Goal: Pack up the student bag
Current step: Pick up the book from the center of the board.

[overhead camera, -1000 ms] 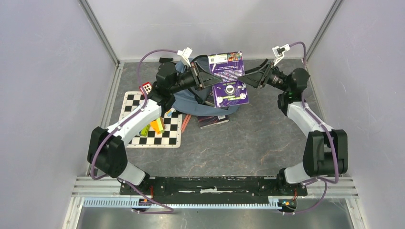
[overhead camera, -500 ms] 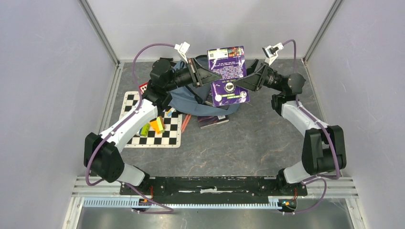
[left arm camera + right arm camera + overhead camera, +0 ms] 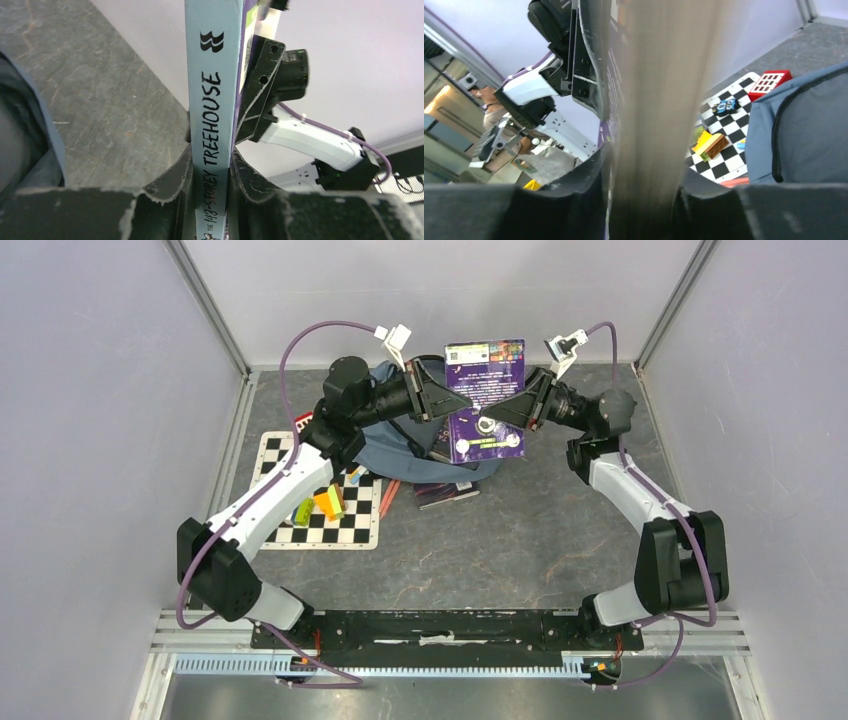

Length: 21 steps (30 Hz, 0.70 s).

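Observation:
A purple book (image 3: 485, 400) hangs upright in the air over the student bag (image 3: 395, 448), a blue-grey backpack lying at the back of the table. My left gripper (image 3: 440, 400) is shut on the book's pale blue spine (image 3: 212, 100), with the jaws pressed on both sides (image 3: 210, 170). From the other side, my right gripper (image 3: 515, 410) is closing on the book's page edge (image 3: 659, 100), its fingers not yet flush against both covers (image 3: 641, 180). The bag's blue fabric with a dark zipper (image 3: 804, 130) lies below on the right of the right wrist view.
A chequered mat (image 3: 300, 530) lies left of the bag with coloured bricks (image 3: 328, 502) on it and a red block (image 3: 306, 424) at its far corner. A second book (image 3: 447, 492) and an orange stick (image 3: 388, 497) lie just in front of the bag. Walls enclose three sides.
The right gripper's jaws have come in from wide open onto the book's page edge. Both arms have raised the book slightly, and it has tilted a little.

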Motion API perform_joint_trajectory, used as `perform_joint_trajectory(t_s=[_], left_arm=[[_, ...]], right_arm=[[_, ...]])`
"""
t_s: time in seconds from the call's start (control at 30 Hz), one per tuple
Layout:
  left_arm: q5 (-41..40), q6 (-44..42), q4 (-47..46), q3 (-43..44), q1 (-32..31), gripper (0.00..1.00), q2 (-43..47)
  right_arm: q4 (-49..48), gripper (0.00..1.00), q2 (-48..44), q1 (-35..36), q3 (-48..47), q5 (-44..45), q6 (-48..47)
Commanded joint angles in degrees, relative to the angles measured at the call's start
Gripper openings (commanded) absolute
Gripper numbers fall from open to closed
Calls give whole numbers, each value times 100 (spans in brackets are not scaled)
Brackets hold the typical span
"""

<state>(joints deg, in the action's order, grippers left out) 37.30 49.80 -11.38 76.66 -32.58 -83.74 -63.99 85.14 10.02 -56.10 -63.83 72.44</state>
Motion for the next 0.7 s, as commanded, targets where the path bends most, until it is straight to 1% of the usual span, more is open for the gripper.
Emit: perform_joint_trajectory(t_s=[0.0, 0.03, 0.07, 0.1, 0.13, 0.17, 0.23, 0.27, 0.33, 0.37, 0.4, 0.43, 0.47, 0.5, 0.53, 0.57, 0.67], left_arm=[[-370, -583, 342, 291, 6, 5, 235], [-466, -686, 536, 329, 1, 11, 233], [-515, -771, 703, 385, 6, 25, 222], [-558, -897, 894, 467, 5, 41, 204], [-627, -1075, 1095, 591, 6, 60, 188], [-750, -1279, 1422, 692, 4, 75, 186], [-1355, -1762, 2132, 919, 14, 95, 212], [-1801, -1928, 2466, 977, 46, 99, 232], [-2290, -1959, 2898, 959, 284, 100, 225], [-2356, -1912, 3112, 947, 495, 100, 166], [-2438, -1845, 3342, 957, 686, 100, 92], [-2599, -1759, 3635, 969, 902, 100, -17], [-2736, -1717, 3875, 978, 1061, 100, -135], [-2839, -1711, 4086, 965, 1225, 100, -239], [-2887, -1708, 4165, 915, 1370, 100, -348], [-2903, -1682, 4184, 862, 1479, 100, -444], [-2682, -1435, 4058, 749, 1810, 100, -838]], right_arm=[[1919, 27, -461, 17, -402, 325, -1569], [2329, 15, -509, 17, -468, 387, -1878], [2662, 6, -574, 12, -540, 479, -2136], [3075, 0, -640, 17, -603, 615, -2479], [3554, 0, -715, 16, -678, 779, -2819], [3944, 0, -790, 16, -766, 1018, -3197], [4643, 0, -931, 18, -865, 1560, -3713], [4958, 0, -998, 17, -891, 1871, -3894], [5353, 0, -1085, 16, -916, 2285, -4115], [5553, 0, -1093, 15, -926, 2444, -4179], [5736, 2, -1080, 17, -950, 2622, -4198], [5937, 9, -1059, 13, -959, 2782, -4199], [6083, 10, -1030, 13, -966, 2891, -4188], [6235, 9, -999, 17, -965, 3046, -4135], [6313, 2, -983, 17, -942, 3140, -4039], [6335, 0, -973, 18, -898, 3252, -3911], [6188, 0, -1013, 26, -674, 3514, -3525]])
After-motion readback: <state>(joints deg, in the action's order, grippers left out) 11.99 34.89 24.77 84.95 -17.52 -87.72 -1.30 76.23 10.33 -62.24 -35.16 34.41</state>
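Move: The book hangs between the hands: its middle is about 4 cm to the right of the left hand, level with it in height and reach; from the right hand it is about 2 cm ahead and 1 cm to the left. The backpack's middle lies some 15 cm ahead of the left hand, 5 cm to its left and 29 cm below. The black novel inside it lies about 14 cm ahead of the right hand, 6 cm left and 31 cm below. Closing first, the right fingers pinch the book's page edge; only then do the left fingers open wide and let go of the spine side. The left hand swings off left, forward and down towards the backpack's left part, roughly 20 cm, turning counter-clockwise and dipping its fingers. The right hand carries the book down, forward and a little right, about 10 cm, turning clockwise some 30 degrees with fingertips dipping. ##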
